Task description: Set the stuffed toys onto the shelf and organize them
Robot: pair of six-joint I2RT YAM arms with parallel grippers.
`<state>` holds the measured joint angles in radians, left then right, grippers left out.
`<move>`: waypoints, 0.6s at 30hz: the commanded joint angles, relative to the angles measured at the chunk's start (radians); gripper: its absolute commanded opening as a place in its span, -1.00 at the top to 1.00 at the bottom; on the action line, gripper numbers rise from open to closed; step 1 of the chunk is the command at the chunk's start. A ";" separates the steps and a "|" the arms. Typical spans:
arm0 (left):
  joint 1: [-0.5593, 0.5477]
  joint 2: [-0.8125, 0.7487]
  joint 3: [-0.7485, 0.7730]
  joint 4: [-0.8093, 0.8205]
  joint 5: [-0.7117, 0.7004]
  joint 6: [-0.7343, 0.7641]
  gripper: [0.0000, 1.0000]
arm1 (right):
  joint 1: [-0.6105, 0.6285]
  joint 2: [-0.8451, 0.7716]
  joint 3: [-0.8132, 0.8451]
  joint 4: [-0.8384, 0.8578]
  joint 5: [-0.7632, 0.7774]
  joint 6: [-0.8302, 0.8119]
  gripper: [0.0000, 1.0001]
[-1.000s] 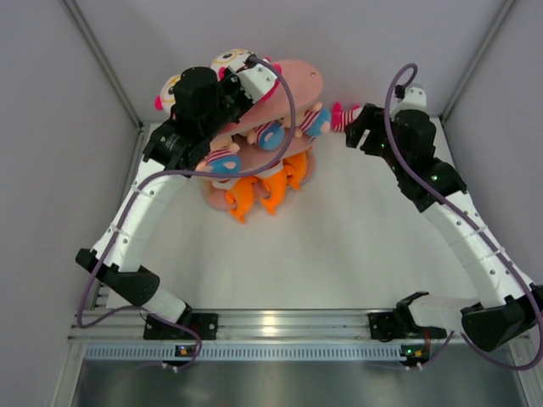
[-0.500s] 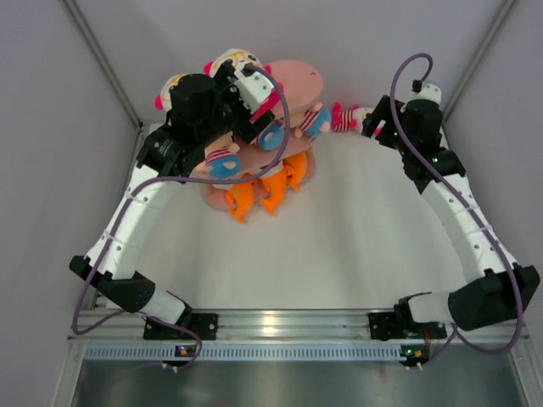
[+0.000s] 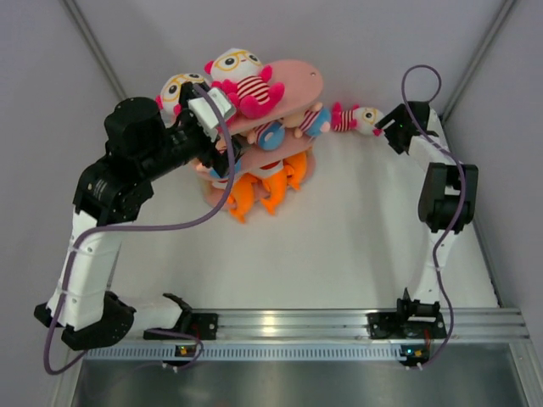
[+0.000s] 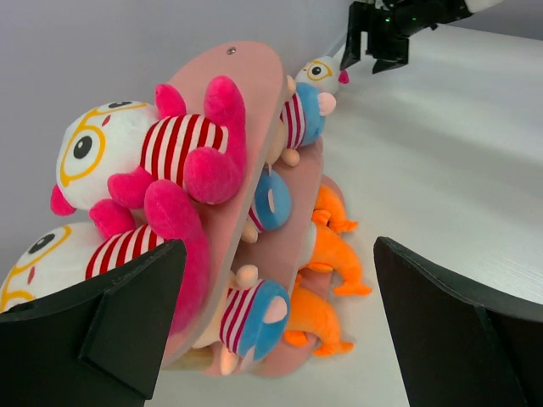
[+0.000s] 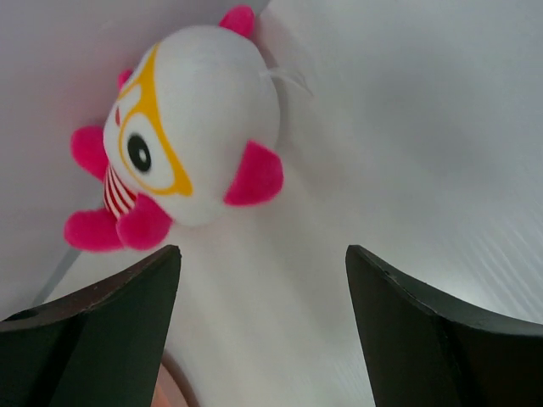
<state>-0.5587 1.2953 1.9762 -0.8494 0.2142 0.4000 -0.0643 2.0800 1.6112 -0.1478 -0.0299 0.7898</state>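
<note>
The pink three-tier shelf (image 3: 297, 78) stands at the back of the table. Two goggled dolls (image 3: 240, 75) (image 3: 176, 90) lie on its top board. Peach dolls in blue pants (image 3: 270, 134) lie on the middle board and orange fish (image 3: 270, 192) on the bottom one. A third goggled doll (image 3: 356, 117) lies on the table right of the shelf. My right gripper (image 3: 389, 127) is open and empty just right of its head (image 5: 191, 127). My left gripper (image 3: 219, 144) is open and empty at the shelf's left front, facing the top-board doll (image 4: 144, 153).
Grey enclosure walls stand close behind the shelf and on both sides. In the left wrist view the right gripper (image 4: 382, 34) shows beyond the third doll (image 4: 322, 75). White table surface (image 3: 339, 246) spreads in front of the shelf.
My left gripper has drawn back to the left off the top board, uncovering the doll there. My right gripper has drawn back to the right, away from the third doll, which now lies free.
</note>
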 commanded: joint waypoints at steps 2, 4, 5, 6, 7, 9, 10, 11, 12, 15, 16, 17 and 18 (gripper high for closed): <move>-0.003 -0.021 -0.028 -0.065 0.016 0.003 -0.96 | 0.015 0.145 0.277 0.051 0.001 0.109 -0.59; -0.003 -0.008 -0.010 -0.082 0.004 0.016 -0.96 | 0.017 0.248 0.382 0.031 0.004 0.118 -0.65; -0.003 0.007 -0.001 -0.094 0.001 0.039 -0.96 | 0.018 0.308 0.412 0.028 0.001 0.130 -0.66; -0.003 0.015 0.012 -0.106 -0.007 0.048 -0.96 | 0.020 0.331 0.433 0.039 -0.007 0.138 -0.66; -0.003 0.021 0.012 -0.112 -0.037 0.054 -0.96 | 0.021 0.348 0.450 0.078 -0.007 0.149 -0.66; -0.003 0.030 0.010 -0.116 -0.058 0.051 -0.96 | 0.029 0.402 0.476 0.114 -0.005 0.190 -0.66; -0.003 0.033 0.013 -0.119 -0.056 0.051 -0.96 | 0.031 0.423 0.499 0.120 -0.008 0.199 -0.65; -0.003 0.041 0.018 -0.128 -0.056 0.056 -0.96 | 0.034 0.448 0.531 0.111 -0.011 0.215 -0.64; -0.003 0.047 0.038 -0.131 -0.055 0.059 -0.96 | 0.037 0.494 0.585 0.102 -0.025 0.219 -0.60; -0.003 0.062 0.081 -0.143 -0.059 0.057 -0.96 | 0.038 0.513 0.596 0.102 -0.035 0.213 -0.05; -0.003 0.064 0.087 -0.145 -0.061 0.059 -0.96 | 0.038 0.494 0.572 0.102 -0.025 0.197 0.61; -0.003 0.065 0.088 -0.143 -0.064 0.053 -0.96 | 0.038 0.423 0.535 0.115 -0.001 0.140 0.86; -0.003 0.062 0.085 -0.145 -0.064 0.048 -0.96 | 0.038 0.375 0.435 0.126 0.013 0.102 1.00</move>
<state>-0.5591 1.3773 2.0121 -0.9977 0.1635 0.4480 -0.0452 2.5694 2.1368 -0.0418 -0.0502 0.9684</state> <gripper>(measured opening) 0.980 0.085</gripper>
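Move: The bespectacled, striped stuffed toy lies on the table some 13 cm ahead of the open right hand, about 7 cm to its left and 6 cm lower, its head end nearest. The pig doll at the shelf's right end is roughly 27 cm left of that hand, 2 cm ahead and 9 cm up; the pink shelf's middle is around 43 cm left, level with it, 5 cm higher. From the left hand the striped toy is about 43 cm ahead, 38 cm right and 43 cm below. The striped toy's white head is where the right hand goes: open, it reaches forward about 12 cm and sinks some 4–5 cm, rolling its left side up a little, then closes its fingers at the end of the reach, pinching the head between the tips. The empty left hand, fingers wide, eases back slightly, then sinks about 5 cm by the shelf, tipping a little downward. ##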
